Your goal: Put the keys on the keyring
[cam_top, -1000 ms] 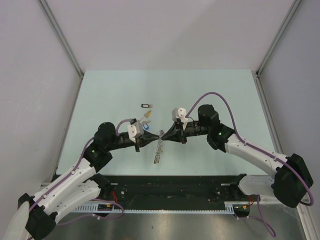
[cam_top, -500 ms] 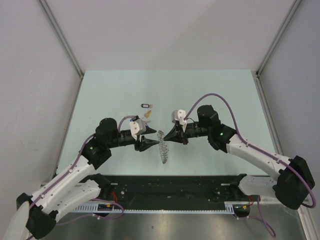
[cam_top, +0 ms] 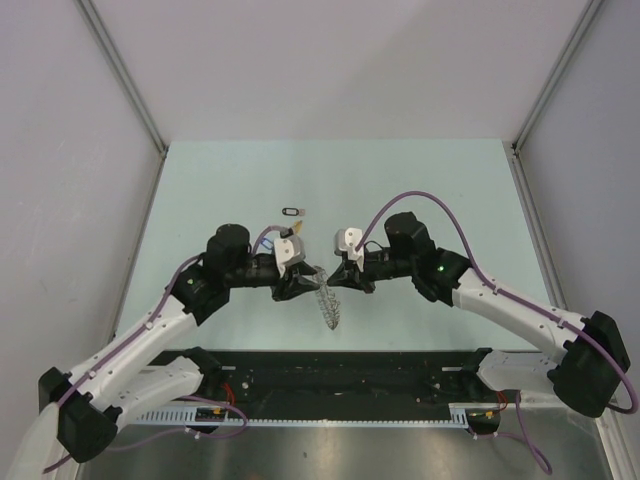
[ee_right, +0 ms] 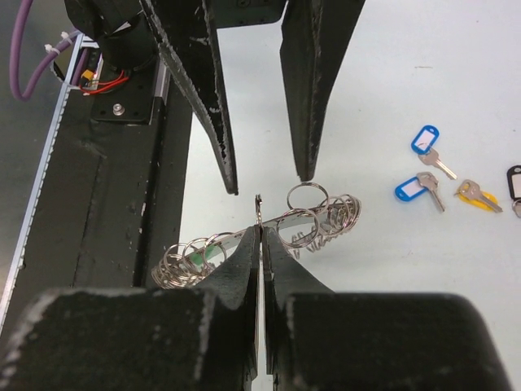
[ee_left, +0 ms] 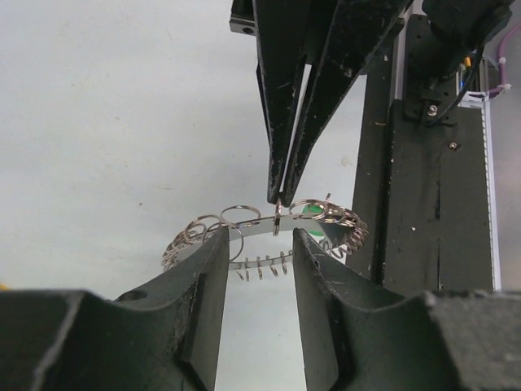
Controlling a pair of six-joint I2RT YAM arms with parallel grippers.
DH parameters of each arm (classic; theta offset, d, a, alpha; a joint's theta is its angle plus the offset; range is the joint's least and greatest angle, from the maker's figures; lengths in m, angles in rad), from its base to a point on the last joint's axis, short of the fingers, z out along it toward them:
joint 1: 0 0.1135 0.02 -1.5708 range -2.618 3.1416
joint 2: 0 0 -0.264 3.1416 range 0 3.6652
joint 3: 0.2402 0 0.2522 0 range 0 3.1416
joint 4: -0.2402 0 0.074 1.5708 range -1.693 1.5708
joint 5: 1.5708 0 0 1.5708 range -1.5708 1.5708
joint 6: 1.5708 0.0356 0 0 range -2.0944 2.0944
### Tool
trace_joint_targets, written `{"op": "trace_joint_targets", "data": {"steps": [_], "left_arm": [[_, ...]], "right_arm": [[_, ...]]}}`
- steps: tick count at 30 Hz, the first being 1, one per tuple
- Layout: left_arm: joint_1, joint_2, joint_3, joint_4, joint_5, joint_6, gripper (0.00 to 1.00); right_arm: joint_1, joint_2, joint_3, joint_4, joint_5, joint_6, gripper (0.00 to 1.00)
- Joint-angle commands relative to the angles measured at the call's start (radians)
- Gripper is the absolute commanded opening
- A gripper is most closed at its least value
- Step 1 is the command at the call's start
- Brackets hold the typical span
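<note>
The keyring (cam_top: pixel 330 305) is a silver band strung with several small split rings. It hangs from my right gripper (cam_top: pixel 328 281), which is shut on one small ring of the keyring (ee_right: pixel 326 216) at its tips (ee_right: pixel 260 232). A green tag (ee_right: pixel 213 254) shows on the ring. My left gripper (cam_top: pixel 309 278) faces it, open, its fingers (ee_left: pixel 207 273) either side of the keyring (ee_left: pixel 342 218) with a gap to it. Loose keys lie on the table: two blue-tagged (ee_right: pixel 424 139), one yellow (ee_right: pixel 476 199), one black (ee_right: pixel 514 177).
The pale green table (cam_top: pixel 430 180) has grey walls on three sides. A black rail (cam_top: pixel 340 375) runs along the near edge between the arm bases. The black-tagged key (cam_top: pixel 291 212) and the yellow one (cam_top: pixel 296 229) lie just behind the left wrist.
My left gripper let go of the keyring, backed off and opened, then came in again around it. The keyring now swings from the right gripper alone, which barely moved.
</note>
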Motion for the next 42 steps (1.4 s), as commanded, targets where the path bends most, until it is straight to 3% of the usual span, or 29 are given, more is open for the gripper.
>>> {"op": "trace_joint_targets", "data": {"steps": [1,6,20,26,29,33,37,42], "left_arm": [[-0.021,0.006,0.041,-0.021,0.046,0.049,0.41],[-0.042,0.018,0.038,-0.005,0.032,0.049,0.32],[-0.058,0.058,0.061,-0.036,-0.020,0.072,0.21],[-0.059,0.055,0.061,-0.056,-0.037,0.084,0.11],[-0.059,0.057,0.061,-0.067,-0.046,0.085,0.00],[-0.059,0.061,0.058,-0.067,-0.056,0.081,0.00],[-0.059,0.020,0.021,-0.010,-0.102,0.026,0.00],[-0.056,-0.066,-0.074,0.102,-0.177,-0.059,0.00]], "right_arm": [[0.009,-0.019,0.062,0.011,0.017,-0.024,0.00],[0.019,-0.011,0.068,0.009,0.022,-0.025,0.00],[0.034,0.000,0.082,-0.002,0.029,-0.032,0.00],[0.039,0.000,0.087,-0.008,0.031,-0.033,0.00],[0.039,0.000,0.090,-0.006,0.028,-0.032,0.00],[0.040,-0.002,0.093,-0.002,0.028,-0.024,0.00],[0.037,-0.003,0.093,0.024,0.052,0.025,0.26],[-0.016,0.000,0.093,0.136,0.094,0.172,0.40]]}}
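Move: The top ring of the hanging keyring, still pinched by the right gripper, is about 1 cm to the left gripper's right and 2 cm below it; it sits right at the right gripper's hand point. The keyring's middle hangs roughly 6 cm below the left hand, 2 cm to its right and 1 cm back. On the table some 20 cm below, the nearer blue-tagged key lies about 16 cm ahead and 5 cm left of the left hand, the orange-tagged key 21 cm ahead and 4 cm left. Lower the half-open left gripper about 2 cm, edging back and right by about 1 cm as it straddles the keyring's top ring, and shut its fingers on that ring while the right hand keeps its pinch. Only then open the right fingers to about a third and lift that hand about 1.5 cm, easing the left hand slightly forward, left and down with its grip kept. ##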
